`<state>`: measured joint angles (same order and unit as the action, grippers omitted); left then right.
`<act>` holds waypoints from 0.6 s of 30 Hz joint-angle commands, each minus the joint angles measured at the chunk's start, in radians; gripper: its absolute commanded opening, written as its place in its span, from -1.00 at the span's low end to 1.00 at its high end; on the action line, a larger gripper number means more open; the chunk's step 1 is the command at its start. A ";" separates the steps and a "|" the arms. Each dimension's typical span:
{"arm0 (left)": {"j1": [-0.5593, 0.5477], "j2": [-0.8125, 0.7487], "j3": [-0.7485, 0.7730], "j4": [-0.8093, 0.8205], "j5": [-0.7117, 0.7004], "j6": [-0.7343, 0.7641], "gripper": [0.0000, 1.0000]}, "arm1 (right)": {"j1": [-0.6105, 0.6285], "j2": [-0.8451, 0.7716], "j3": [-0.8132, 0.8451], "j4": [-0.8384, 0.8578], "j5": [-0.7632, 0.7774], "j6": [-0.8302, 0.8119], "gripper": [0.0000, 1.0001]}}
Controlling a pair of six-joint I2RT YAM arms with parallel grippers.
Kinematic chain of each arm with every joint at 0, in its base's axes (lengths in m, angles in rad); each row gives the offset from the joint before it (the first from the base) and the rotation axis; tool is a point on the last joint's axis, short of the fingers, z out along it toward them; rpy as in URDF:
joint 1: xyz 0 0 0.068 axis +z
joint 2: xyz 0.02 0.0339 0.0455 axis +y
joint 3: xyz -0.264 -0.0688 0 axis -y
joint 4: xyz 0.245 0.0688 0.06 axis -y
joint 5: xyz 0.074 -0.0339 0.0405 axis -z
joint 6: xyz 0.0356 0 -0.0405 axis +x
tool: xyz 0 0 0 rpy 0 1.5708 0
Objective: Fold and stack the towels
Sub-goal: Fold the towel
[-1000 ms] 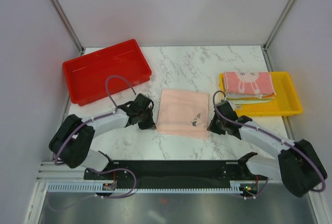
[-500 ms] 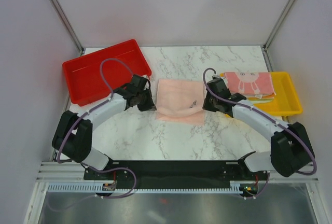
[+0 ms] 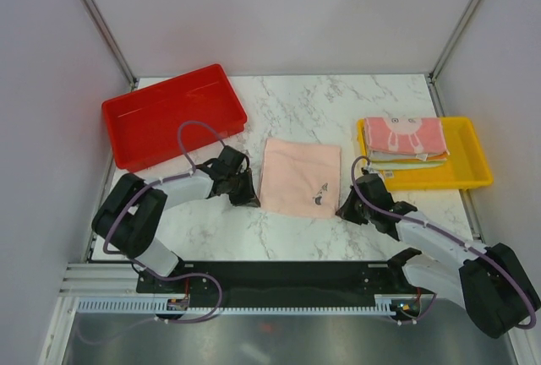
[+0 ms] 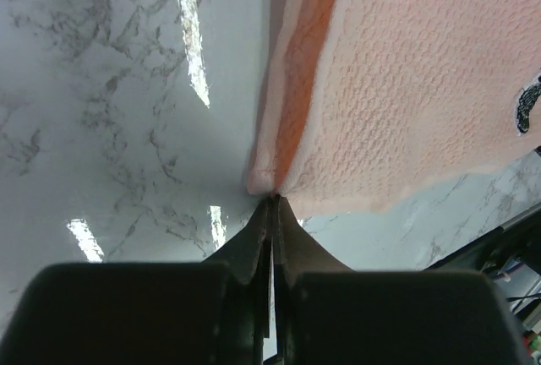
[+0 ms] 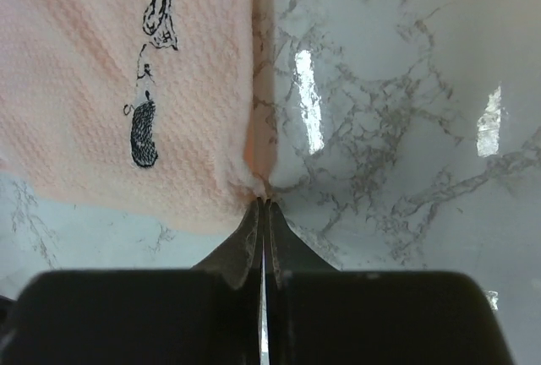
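A plain peach-pink towel [image 3: 301,177] with a small black print lies flat on the marble in the middle. My left gripper [image 3: 250,197] is shut on its near left corner, and my right gripper [image 3: 342,210] is shut on its near right corner. In the left wrist view the left gripper [image 4: 273,200] pinches the tip of the towel [image 4: 406,86], whose folded edge shows orange. The right wrist view has the right gripper [image 5: 264,203] nipping the corner of the towel [image 5: 101,69] beside the print. A stack of folded towels, topped by the pink bunny towel [image 3: 404,134], rests in the yellow tray [image 3: 473,172].
A red tray [image 3: 169,116] stands at the back left, close to my left arm. The yellow tray sits at the right edge of the table. Grey walls close in both sides and the back. A black base bar runs along the near edge.
Half a second ago both grippers held the towel's near edge farther from me, the cloth bunched short. They have since drawn back toward the near edge and the towel lies stretched flat.
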<state>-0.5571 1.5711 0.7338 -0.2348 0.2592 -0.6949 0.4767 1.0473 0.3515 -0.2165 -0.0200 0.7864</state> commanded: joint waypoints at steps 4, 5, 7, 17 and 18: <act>-0.004 0.017 -0.007 0.011 -0.098 0.023 -0.96 | 0.008 -0.047 -0.029 0.069 0.037 0.024 -1.00; -0.004 -0.003 0.010 0.002 -0.106 0.029 -0.95 | 0.008 -0.046 -0.010 0.062 0.058 0.013 -1.00; -0.004 -0.017 0.041 -0.056 -0.124 0.038 -0.95 | 0.007 -0.032 0.018 0.048 0.074 -0.010 -1.00; -0.001 -0.091 0.195 -0.221 -0.189 0.089 0.09 | 0.008 0.025 0.199 -0.136 0.060 -0.048 -0.25; 0.003 -0.094 0.226 -0.262 -0.192 0.109 0.13 | 0.007 0.023 0.228 -0.161 0.068 -0.065 -0.20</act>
<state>-0.5621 1.5417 0.8642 -0.4168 0.1089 -0.6456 0.4805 1.0840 0.4652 -0.2863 0.0200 0.7628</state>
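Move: The left hand's shut fingertips are at the towel's near-left corner, with the towel's middle about 8 cm ahead, 10 cm right and 1 cm lower. The red bin is some 25 cm ahead and 18 cm left. The right fingertips are at its near-right corner, the towel's middle about 11 cm ahead, 8 cm left, 1 cm lower; the yellow bin is roughly 18 cm ahead and 20 cm right. Both hands let go of the towel's near corners, opening as they ease roughly 2 cm forward and up. ##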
